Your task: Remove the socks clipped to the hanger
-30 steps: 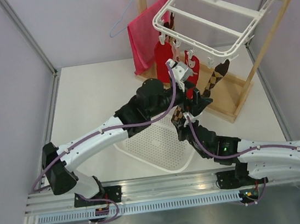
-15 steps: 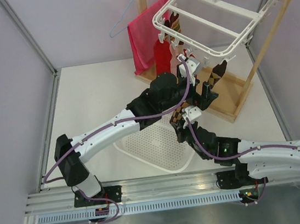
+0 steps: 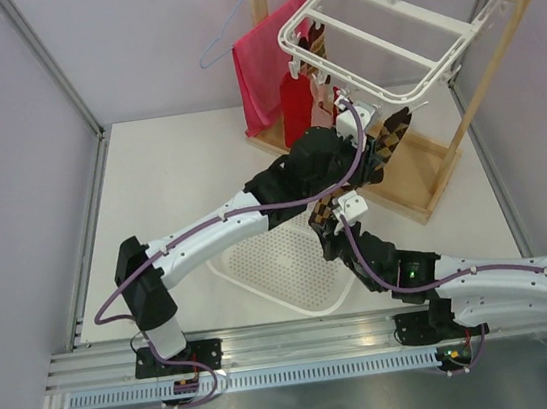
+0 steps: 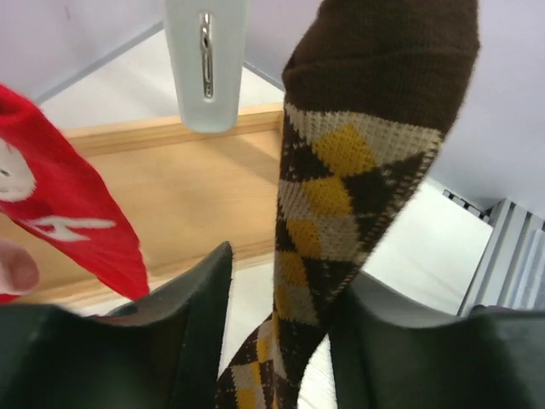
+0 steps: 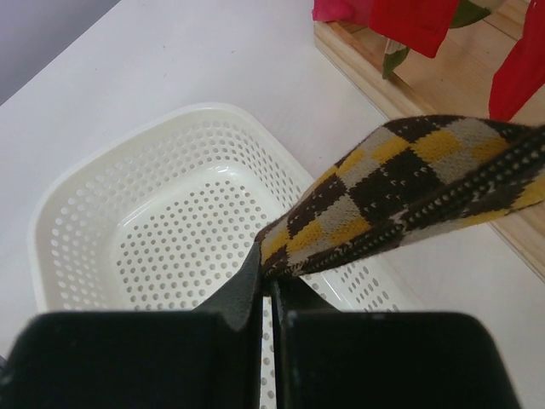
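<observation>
The white hanger (image 3: 383,27) hangs from the wooden rail, with socks clipped under it. A brown-orange argyle sock (image 3: 393,130) slants from its clip down to my right gripper (image 3: 339,214). That gripper (image 5: 271,258) is shut on the sock's lower end (image 5: 383,183). My left gripper (image 3: 367,149) reaches up beside the sock's upper part. In the left wrist view the argyle sock (image 4: 341,179) runs between the fingers of my left gripper (image 4: 285,281), touching the right one, with a gap on the left. A pale clip (image 4: 206,64) dangles above. Red socks (image 3: 296,111) hang to the left.
A white perforated basket (image 3: 280,269) lies below both grippers. The wooden stand's base (image 3: 424,185) sits behind it. A red-pink towel (image 3: 265,64) and a thin wire hanger (image 3: 229,37) hang at the back left. A red sock (image 4: 72,226) hangs left of the left fingers.
My left arm has reached down and right to the hanging argyle sock, and its jaws have narrowed around it. The right gripper has stayed put, still holding the sock's lower end.
</observation>
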### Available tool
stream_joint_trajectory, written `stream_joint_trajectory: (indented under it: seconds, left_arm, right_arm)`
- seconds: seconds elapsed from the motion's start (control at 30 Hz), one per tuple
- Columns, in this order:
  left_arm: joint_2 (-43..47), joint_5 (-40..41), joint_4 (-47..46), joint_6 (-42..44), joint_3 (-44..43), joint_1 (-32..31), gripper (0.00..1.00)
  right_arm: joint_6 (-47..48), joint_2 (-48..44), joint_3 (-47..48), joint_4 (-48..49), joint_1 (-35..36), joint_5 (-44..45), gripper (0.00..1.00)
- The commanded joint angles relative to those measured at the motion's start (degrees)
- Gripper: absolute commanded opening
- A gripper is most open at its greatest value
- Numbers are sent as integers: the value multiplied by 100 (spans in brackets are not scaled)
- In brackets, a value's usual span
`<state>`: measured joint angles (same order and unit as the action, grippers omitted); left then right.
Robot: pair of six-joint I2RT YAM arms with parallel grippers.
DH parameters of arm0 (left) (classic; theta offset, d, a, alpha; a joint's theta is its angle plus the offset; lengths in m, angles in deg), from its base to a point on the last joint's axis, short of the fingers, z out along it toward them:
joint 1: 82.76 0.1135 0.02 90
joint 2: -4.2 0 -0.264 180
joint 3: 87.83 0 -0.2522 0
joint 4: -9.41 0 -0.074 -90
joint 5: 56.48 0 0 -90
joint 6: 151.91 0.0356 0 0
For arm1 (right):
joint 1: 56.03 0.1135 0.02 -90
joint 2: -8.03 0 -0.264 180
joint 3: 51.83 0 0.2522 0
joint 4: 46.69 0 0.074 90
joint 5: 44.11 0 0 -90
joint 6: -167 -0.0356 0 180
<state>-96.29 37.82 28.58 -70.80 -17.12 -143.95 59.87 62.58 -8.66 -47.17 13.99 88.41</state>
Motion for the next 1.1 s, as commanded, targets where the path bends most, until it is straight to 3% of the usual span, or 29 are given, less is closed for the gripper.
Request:
stream_joint_trajectory:
  seconds: [0.0, 0.07, 0.1, 0.17, 0.23, 0.3, 0.37, 0.67, 1.07]
  left_arm:
    - [-15, -7, 65, 177, -274, -16, 32]
    - [11, -51, 57, 168, -256, -16, 15]
    - [3, -69, 57, 150, -256, -16, 3]
    - [38, -78, 57, 141, -247, -25, 2]
    - [73, -61, 74, 150, -221, -25, 2]
    - [160, 1, 109, 150, -195, -25, 2]
    - [283, 80, 144, 159, -125, -16, 2]
    - [864, 431, 268, 150, 446, -16, 2]
    - [1760, 783, 478, -69, 1290, -16, 2]
  right_arm:
    - [51, -119, 206, 123, 56, 89, 1]
    - [60, -128, 214, 105, 47, 107, 1]
    - [60, -128, 197, 87, 56, 125, 1]
    - [51, -137, 214, 26, 38, 160, 2]
    - [51, -189, 232, -97, 47, 265, 20]
    - [112, -277, 241, -228, 56, 361, 53]
    - [191, -505, 258, -447, 38, 537, 62]
    - [1026, -1394, 785, -1222, 47, 749, 73]
    - [1851, -463, 2165, -1249, -93, 450, 80]
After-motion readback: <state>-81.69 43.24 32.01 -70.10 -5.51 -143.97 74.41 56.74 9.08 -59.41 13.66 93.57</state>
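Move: Between the left hand's half-shut fingers runs the middle of the argyle sock, with its clip some 13 cm above, about 6 cm farther out and 5 cm to the right of that hand; the red bear sock hangs roughly 12 cm ahead, 4 cm left and 4 cm above. The right hand already pinches the toe: from it the sock's middle is about 8 cm ahead, 11 cm right and 11 cm up, and the basket's middle about 8 cm left, level fore and aft, 18 cm below. Closing fully on the middle of the argyle sock, the left hand takes over the hold, stays put briefly, then draws the sock about 7 cm left and slightly back and up. The right fingers open and let go of the toe; that hand shifts about 5 cm right, climbs some 13 cm towards the upper stretch of sock beside the left gripper, eases slightly back left, and tips its fingers up a little. ##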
